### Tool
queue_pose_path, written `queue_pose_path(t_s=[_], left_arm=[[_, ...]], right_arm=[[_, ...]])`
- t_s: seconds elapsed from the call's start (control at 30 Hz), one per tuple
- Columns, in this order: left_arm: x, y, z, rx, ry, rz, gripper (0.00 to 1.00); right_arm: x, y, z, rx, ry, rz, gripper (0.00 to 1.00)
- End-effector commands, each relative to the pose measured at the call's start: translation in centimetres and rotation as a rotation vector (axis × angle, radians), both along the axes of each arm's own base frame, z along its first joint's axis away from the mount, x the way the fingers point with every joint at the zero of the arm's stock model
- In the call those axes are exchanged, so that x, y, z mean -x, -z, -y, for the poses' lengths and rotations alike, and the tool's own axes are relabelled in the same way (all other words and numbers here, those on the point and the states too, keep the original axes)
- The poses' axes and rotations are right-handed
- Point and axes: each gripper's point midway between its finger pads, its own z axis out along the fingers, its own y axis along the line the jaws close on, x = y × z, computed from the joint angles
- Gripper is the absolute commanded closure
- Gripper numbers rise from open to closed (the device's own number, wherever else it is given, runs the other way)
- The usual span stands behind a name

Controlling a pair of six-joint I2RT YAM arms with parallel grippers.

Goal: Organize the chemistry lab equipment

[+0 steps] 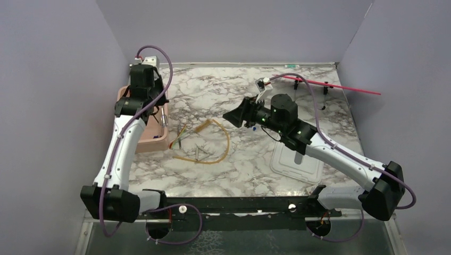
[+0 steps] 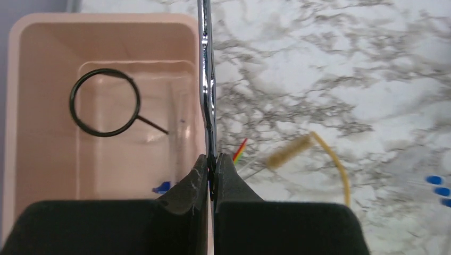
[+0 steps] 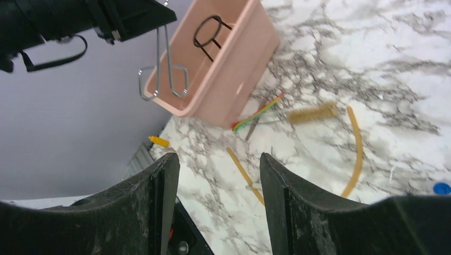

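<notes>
My left gripper point(image 2: 213, 158) is shut on the metal tongs point(image 2: 207, 79), gripping them at one end. In the right wrist view the tongs point(image 3: 166, 69) hang above the rim of the pink tub point(image 3: 228, 90). A black wire ring with a stem point(image 2: 105, 102) lies inside the tub, with a small blue piece point(image 2: 162, 187) near it. The amber rubber tubing point(image 1: 218, 143) loops on the marble beside the tub. My right gripper point(image 3: 218, 159) is open and empty, hovering over the middle of the table point(image 1: 231, 116). Blue caps point(image 2: 436, 183) show at the right edge.
A tan bristle brush point(image 3: 314, 112) and a rainbow-coloured strip point(image 3: 258, 114) lie next to the tub. A white lid point(image 1: 295, 164) sits under the right arm. A red rod point(image 1: 340, 86) lies at the back right. A small yellow piece point(image 3: 158, 141) rests by the table's edge.
</notes>
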Motion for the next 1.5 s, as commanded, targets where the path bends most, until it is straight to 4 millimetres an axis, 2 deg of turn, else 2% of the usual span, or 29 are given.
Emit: queue_pose_path(t_s=[0.0, 0.13, 0.43, 0.63, 0.77, 0.97, 1.1, 1.27, 1.47], left_arm=[[-0.3, 3.6, -6.5, -0.141, -0.151, -0.169, 1.00], [-1.4, 5.4, -7.5, -0.138, -0.150, -0.227, 1.00], [-3.1, 9.8, -6.8, -0.104, -0.090, -0.360, 1.00], [-3.5, 14.0, -6.6, -0.119, -0.036, -0.469, 1.00], [-4.7, 15.9, -5.7, -0.092, 0.046, -0.477, 1.00], [-5.3, 17.1, -5.5, -0.075, 0.067, -0.470, 1.00], [-4.9, 18.3, -6.3, -0.037, 0.020, -0.500, 0.88], [-4.6, 19.0, -6.2, 0.045, 0.007, -0.508, 0.75], [-4.8, 18.4, -6.0, 0.092, 0.015, -0.482, 0.72]], right_arm=[[0.0, 3.0, 1.1, 0.085, 0.042, -0.052, 0.39], [0.3, 3.8, 0.7, 0.089, 0.018, -0.072, 0.39], [0.4, 5.0, 0.4, 0.097, 0.005, -0.100, 0.40], [0.5, 5.4, 0.4, 0.097, 0.002, -0.112, 0.40], [0.5, 5.6, 0.1, 0.094, -0.006, -0.122, 0.40], [0.6, 5.7, -0.3, 0.092, -0.020, -0.136, 0.40], [0.8, 5.8, -0.3, 0.082, -0.023, -0.145, 0.40], [0.9, 5.8, -0.1, 0.085, -0.019, -0.148, 0.40], [0.9, 6.1, 0.1, 0.094, -0.011, -0.149, 0.40]])
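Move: The metal tongs are already pinched in the left hand, over the bin's right rim. The middle of the pink bin lies about 12 cm to its left, 2 cm ahead and 23 cm below. In the bin, the black ring stand sits around 14 cm left and 7 cm ahead, the glass cylinder some 6 cm left and level with the hand; the bottle brush lies outside, about 12 cm right and 1 cm back. From the right hand, the bin is roughly 32 cm left and 9 cm ahead. The tongs are carried left over the bin's rim and lowered into it by the left hand, some 19 cm down and 7 cm left in all, easing about 4 cm forward as the fingers tip about 30 degrees further down. Near the bottom, above the glass cylinder, the fingers part about a quarter. Meanwhile the empty right hand, still open, sinks about 6 cm. ##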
